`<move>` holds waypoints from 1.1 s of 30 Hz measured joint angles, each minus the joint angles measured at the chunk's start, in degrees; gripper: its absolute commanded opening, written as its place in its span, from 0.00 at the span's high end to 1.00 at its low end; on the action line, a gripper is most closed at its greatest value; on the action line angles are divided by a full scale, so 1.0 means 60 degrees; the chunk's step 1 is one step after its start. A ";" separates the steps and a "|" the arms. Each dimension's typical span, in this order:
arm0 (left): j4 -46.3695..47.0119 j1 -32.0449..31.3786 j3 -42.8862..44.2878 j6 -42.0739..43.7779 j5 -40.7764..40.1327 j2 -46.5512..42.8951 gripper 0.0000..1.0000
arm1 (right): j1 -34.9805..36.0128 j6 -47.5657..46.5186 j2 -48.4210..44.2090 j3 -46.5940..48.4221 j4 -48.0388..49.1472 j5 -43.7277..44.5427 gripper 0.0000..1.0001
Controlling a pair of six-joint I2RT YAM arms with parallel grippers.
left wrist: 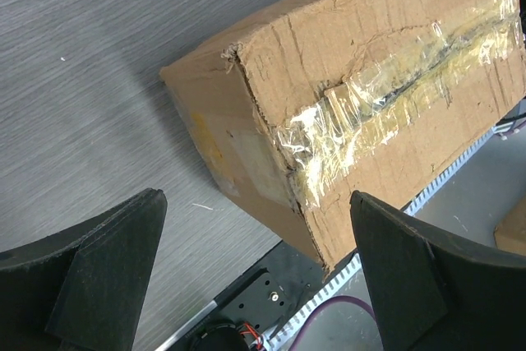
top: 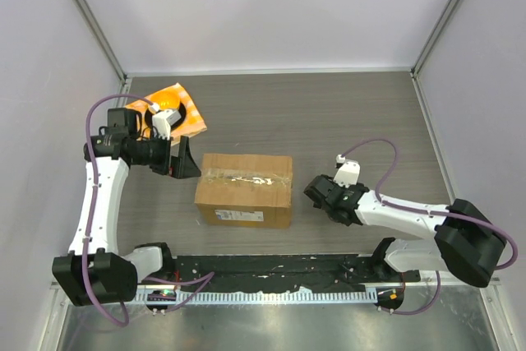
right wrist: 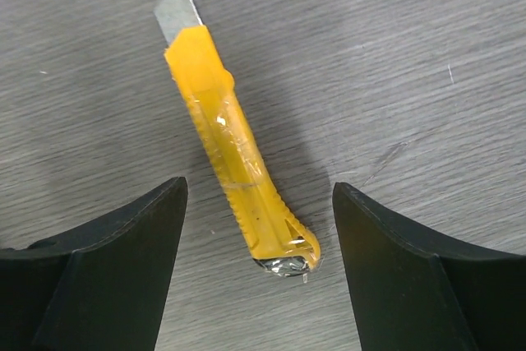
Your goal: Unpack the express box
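Note:
The express box is a brown cardboard carton lying in the middle of the table, with clear tape along its top seam and a white label on its near side. My left gripper hovers open just off the box's left end. In the left wrist view that taped end lies ahead of the wide-apart left gripper, which holds nothing. My right gripper is low over the table, right of the box. The right wrist view shows the right gripper open astride the handle of a yellow utility knife, blade out, with a gap on both sides.
An orange checkered cloth lies at the back left, behind the left wrist. A black rail with a white toothed strip runs along the near edge. Grey walls enclose the table on three sides.

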 measured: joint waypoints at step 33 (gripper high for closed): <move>0.0973 -0.0743 0.0637 0.3934 0.2892 -0.2379 0.00 | 0.0109 -0.1902 -0.1701 0.5399 -0.0750 -0.2940 0.99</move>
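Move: The yellow cutter lies just under my right fingers, its middle about 2 cm ahead, 1 cm left and 2 cm below them, with the blade end pointing away from me. The express box is centred some 23 cm left of that hand, about 1 cm farther out, its middle about 3 cm higher. From my left hand the cutter is roughly 35 cm right, level and 20 cm below; the box's middle is some 12 cm right and 14 cm down, neither ahead nor back. I sink my right hand the last 1.5 cm and shut its fingers across the cutter's handle, behind its middle. Then I lift it fast, about 25 cm up and 10 cm left to the box's right end, its left side rolling up some 30 degrees as it swings counter-clockwise. My open left hand climbs 10 cm off the box, easing right and back, fingers tipping up about 40 degrees. ##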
